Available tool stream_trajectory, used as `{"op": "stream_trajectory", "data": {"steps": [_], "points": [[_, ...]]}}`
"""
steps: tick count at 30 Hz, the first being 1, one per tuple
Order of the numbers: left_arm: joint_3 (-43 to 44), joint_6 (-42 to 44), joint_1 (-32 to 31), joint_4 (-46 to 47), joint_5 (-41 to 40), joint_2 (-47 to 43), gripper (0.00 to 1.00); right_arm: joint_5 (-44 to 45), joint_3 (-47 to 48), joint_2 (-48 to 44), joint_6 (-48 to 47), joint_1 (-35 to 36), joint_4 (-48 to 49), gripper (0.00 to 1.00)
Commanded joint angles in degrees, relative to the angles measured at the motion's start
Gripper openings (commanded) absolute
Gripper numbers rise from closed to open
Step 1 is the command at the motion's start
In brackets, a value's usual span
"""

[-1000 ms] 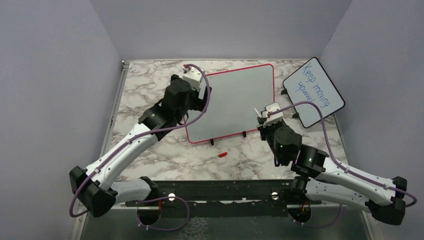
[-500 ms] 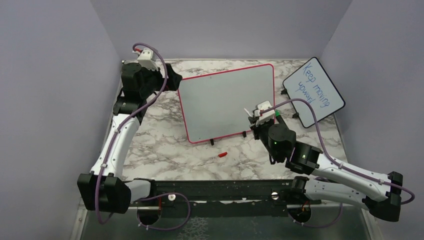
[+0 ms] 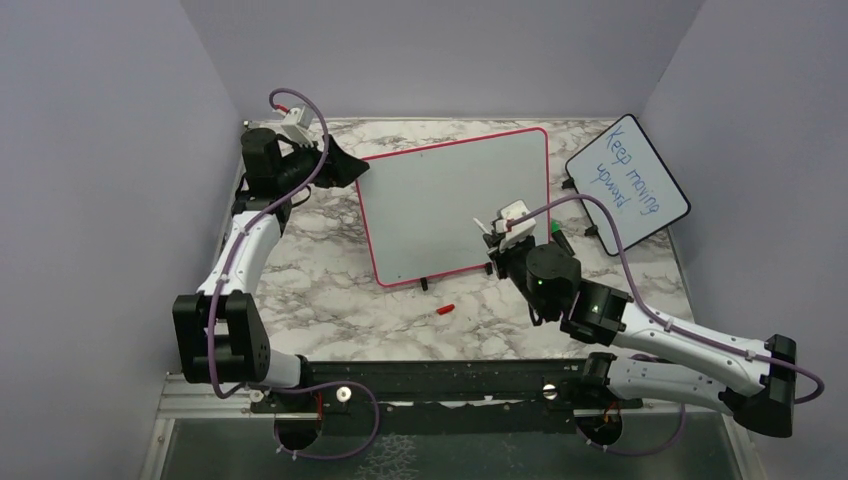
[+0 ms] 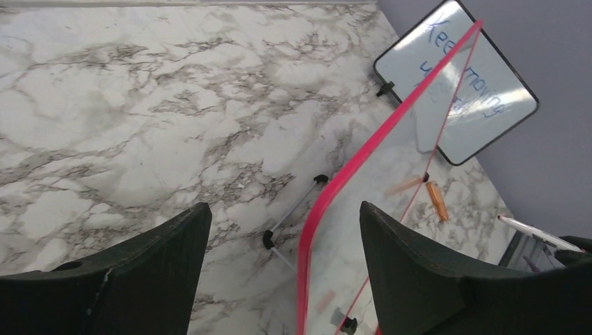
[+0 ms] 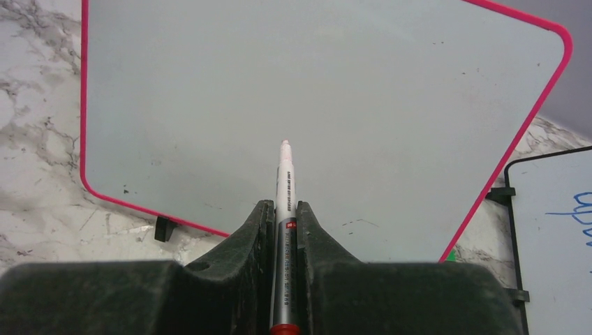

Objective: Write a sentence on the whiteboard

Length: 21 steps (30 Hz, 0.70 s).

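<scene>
The whiteboard (image 3: pixel 450 205), red-pink framed, stands tilted on small black feet in the middle of the marble table. Its face (image 5: pixel 314 91) shows bare grey-white, and the sentence is not in view. My left gripper (image 3: pixel 345 165) is at the board's upper left corner, open. In the left wrist view the pink rim (image 4: pixel 349 174) runs up between the spread fingers (image 4: pixel 283 209) without touching them. My right gripper (image 5: pixel 283 206) is shut on a white marker (image 5: pixel 285 174) with a red end. Its uncapped tip points at the board's lower right area.
A smaller black-framed board (image 3: pixel 628 183) with blue handwriting leans at the back right, beside the pink frame. A red marker cap (image 3: pixel 446 309) lies on the table in front of the whiteboard. Grey walls close in the left, back and right sides.
My left arm has swung away from the board's left face to the back left, and its jaws have narrowed slightly at the corner. The right gripper has carried the marker left over the board.
</scene>
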Motion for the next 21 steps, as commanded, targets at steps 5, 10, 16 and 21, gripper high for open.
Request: {"op": "stream_trajectory", "data": {"steps": [5,10,16,21], "points": [[-2.39,-3.29,-0.05,13.21,14.04,3.77,0.75,-3.44,1.35,1.56,-0.32,0.1,4.32,0.01],[-1.75,-3.2,-0.07,14.48,17.22,5.83,0.7,-5.47,0.78,2.26,-0.74,0.1,5.67,0.01],[-1.0,-5.42,-0.05,17.26,22.02,8.29,0.54,-6.54,1.39,3.58,-1.45,0.1,6.11,0.01],[-1.62,-6.47,-0.05,18.93,24.16,9.49,0.38,-8.05,1.18,4.31,-2.07,0.1,7.21,0.01]]}}
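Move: The whiteboard's upper-left corner, with its red rim, is some 4 cm to the left hand's right, 1 cm back and 2 cm below; the board's middle is about 19 cm right, 8 cm back and 7 cm down. From the right hand that middle is roughly 9 cm ahead, 7 cm left and 7 cm lower. The red cap lies 9 cm left of the right hand and 16 cm back, the green marker 18 cm right and level, both about 24 cm below. Around the whiteboard's upper-left rim the left fingers close to roughly half open, though touch can't be made out; that hand travels about 4 cm right, sinking and easing back a little, and swings nearly 20 degrees clockwise. The right hand keeps its pinch on the marker and drifts some 3 cm left in front of the board, turning slightly counter-clockwise, with no visible tip contact. ##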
